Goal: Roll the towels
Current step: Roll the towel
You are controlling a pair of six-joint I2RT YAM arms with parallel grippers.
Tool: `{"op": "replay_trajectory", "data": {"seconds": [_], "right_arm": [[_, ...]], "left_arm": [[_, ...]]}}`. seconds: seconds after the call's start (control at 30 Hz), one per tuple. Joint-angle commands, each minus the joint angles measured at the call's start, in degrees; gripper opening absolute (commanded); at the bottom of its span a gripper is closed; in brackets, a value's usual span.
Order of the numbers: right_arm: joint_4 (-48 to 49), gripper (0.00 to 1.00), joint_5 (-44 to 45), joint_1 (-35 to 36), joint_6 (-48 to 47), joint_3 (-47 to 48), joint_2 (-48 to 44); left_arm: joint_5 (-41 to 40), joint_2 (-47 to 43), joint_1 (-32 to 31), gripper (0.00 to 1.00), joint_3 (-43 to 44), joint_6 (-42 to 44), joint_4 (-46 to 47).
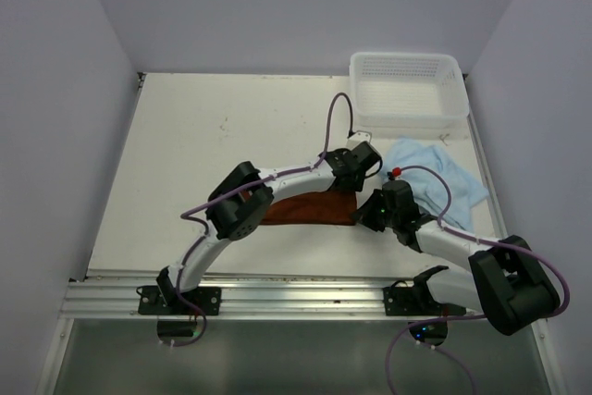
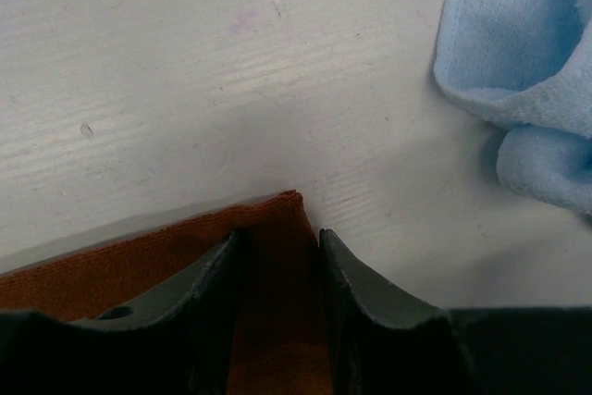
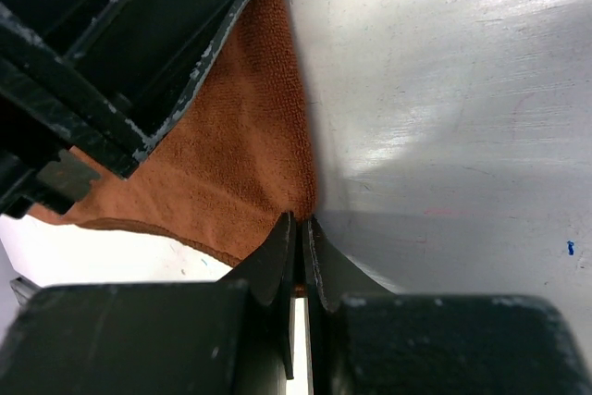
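Note:
The rust brown-red towel (image 1: 305,211) lies as a long folded strip on the table between the two arms. My left gripper (image 1: 351,190) comes down on its right end; in the left wrist view its fingers (image 2: 356,275) press on a thick fold of the rust towel (image 2: 111,275), whose corner pokes out past the tips. My right gripper (image 3: 301,221) is shut on the near right corner of the same towel (image 3: 231,154). The light blue towel (image 1: 435,178) lies crumpled to the right, untouched, and shows at the upper right of the left wrist view (image 2: 527,62).
A white mesh basket (image 1: 407,90) stands at the back right corner of the table. Walls close in the left, back and right sides. The left gripper's black body (image 3: 120,43) fills the upper left of the right wrist view, close to my right fingers.

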Motion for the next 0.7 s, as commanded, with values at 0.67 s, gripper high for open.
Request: {"op": "replay_trajectory", "data": {"seconds": [0.67], "right_arm": [[-10.06,0.00,2.66,-0.13,-6.12,1.97,-3.87]], "left_arm": [[-4.05,11.99,-0.03,0.13,9.83,-3.71,-13.43]]}}
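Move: The brown towel's far right corner lies between the left hand's half-open fingers, about 1 cm ahead of them and 1 cm lower. Counted from the left hand, the right hand's grip on the near right corner is some 10 cm back and level sideways, the blue towel about 19 cm to the right and level, and the white basket some 25 cm ahead and 13 cm right. The far corner is roughly 11 cm straight ahead of the right hand. The left fingers pinch the brown towel's far right corner, closing from nearly half open to almost shut. Before that the left hand slides low over the table about 1 cm forward and 1 cm right, then eases back left as it grips. The right hand keeps its pinch on the near corner and pulls it about 1.5 cm to the right, its left side tipping down about 5 degrees. ##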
